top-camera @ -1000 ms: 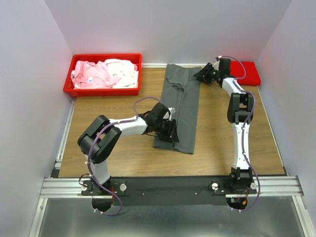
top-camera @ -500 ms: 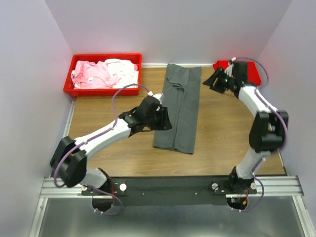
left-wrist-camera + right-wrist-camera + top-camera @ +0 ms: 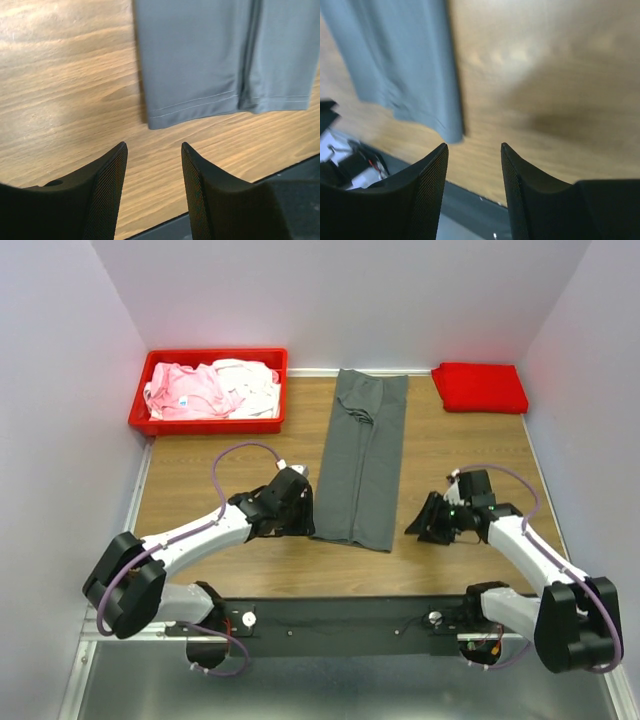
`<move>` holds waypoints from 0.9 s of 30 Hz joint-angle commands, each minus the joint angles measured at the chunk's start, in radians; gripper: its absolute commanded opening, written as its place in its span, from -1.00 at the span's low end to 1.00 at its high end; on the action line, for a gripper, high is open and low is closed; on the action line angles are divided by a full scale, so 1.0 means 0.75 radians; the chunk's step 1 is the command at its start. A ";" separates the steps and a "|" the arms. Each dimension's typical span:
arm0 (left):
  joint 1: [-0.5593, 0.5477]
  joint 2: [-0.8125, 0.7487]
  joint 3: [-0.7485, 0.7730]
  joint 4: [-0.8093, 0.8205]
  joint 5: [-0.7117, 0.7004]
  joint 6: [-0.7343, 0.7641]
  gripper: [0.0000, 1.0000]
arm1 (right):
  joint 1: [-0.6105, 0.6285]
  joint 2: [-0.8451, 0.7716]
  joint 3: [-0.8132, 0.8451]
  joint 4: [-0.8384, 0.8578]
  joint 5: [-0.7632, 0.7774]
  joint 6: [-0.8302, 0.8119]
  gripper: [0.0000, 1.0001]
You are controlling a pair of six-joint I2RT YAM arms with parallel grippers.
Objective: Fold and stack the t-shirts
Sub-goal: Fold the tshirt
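A dark grey t-shirt (image 3: 362, 455) lies folded into a long strip down the middle of the wooden table, its hem nearest the arms. The same dark grey t-shirt (image 3: 210, 55) fills the top of the left wrist view, and its hem corner (image 3: 451, 131) shows in the right wrist view. My left gripper (image 3: 305, 515) is open beside the shirt's near left corner, holding nothing. Open and empty too, my right gripper (image 3: 418, 525) hovers just right of the near right corner. A folded bright red t-shirt (image 3: 480, 387) rests at the back right.
A red plastic bin (image 3: 208, 422) at the back left holds pink and white shirts (image 3: 210, 388). Purple-grey walls close in the table on three sides. The black rail with both arm bases (image 3: 340, 620) runs along the near edge.
My right arm has swung from the back right, near the red shirt, down to the grey shirt's near right corner. My left gripper has drawn back left off the shirt's hem.
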 commanded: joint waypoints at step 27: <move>0.030 0.238 0.012 0.189 0.121 0.027 0.09 | 0.247 0.281 -0.227 0.381 0.012 0.288 -0.08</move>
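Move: The folded grey shirt's right hem corner lies about 7 cm left of the right hand, 2 cm back and some 5 cm lower. Its left hem corner sits about 3 cm right of the left hand, 2 cm ahead and 5 cm below. Between these corners, the hem end of the inner fold is about 10 cm right of the left hand and level with it fore and aft, also some 5 cm down. Both hands close in on the shirt's hem corners with open fingers. The right drops and draws back about 4 cm, then sweeps some 5 cm left, tilting roughly 15 degrees, until its fingertips straddle the right corner. The left sinks about 3.5 cm, easing slightly right, over the left corner; contact can't be made out. ##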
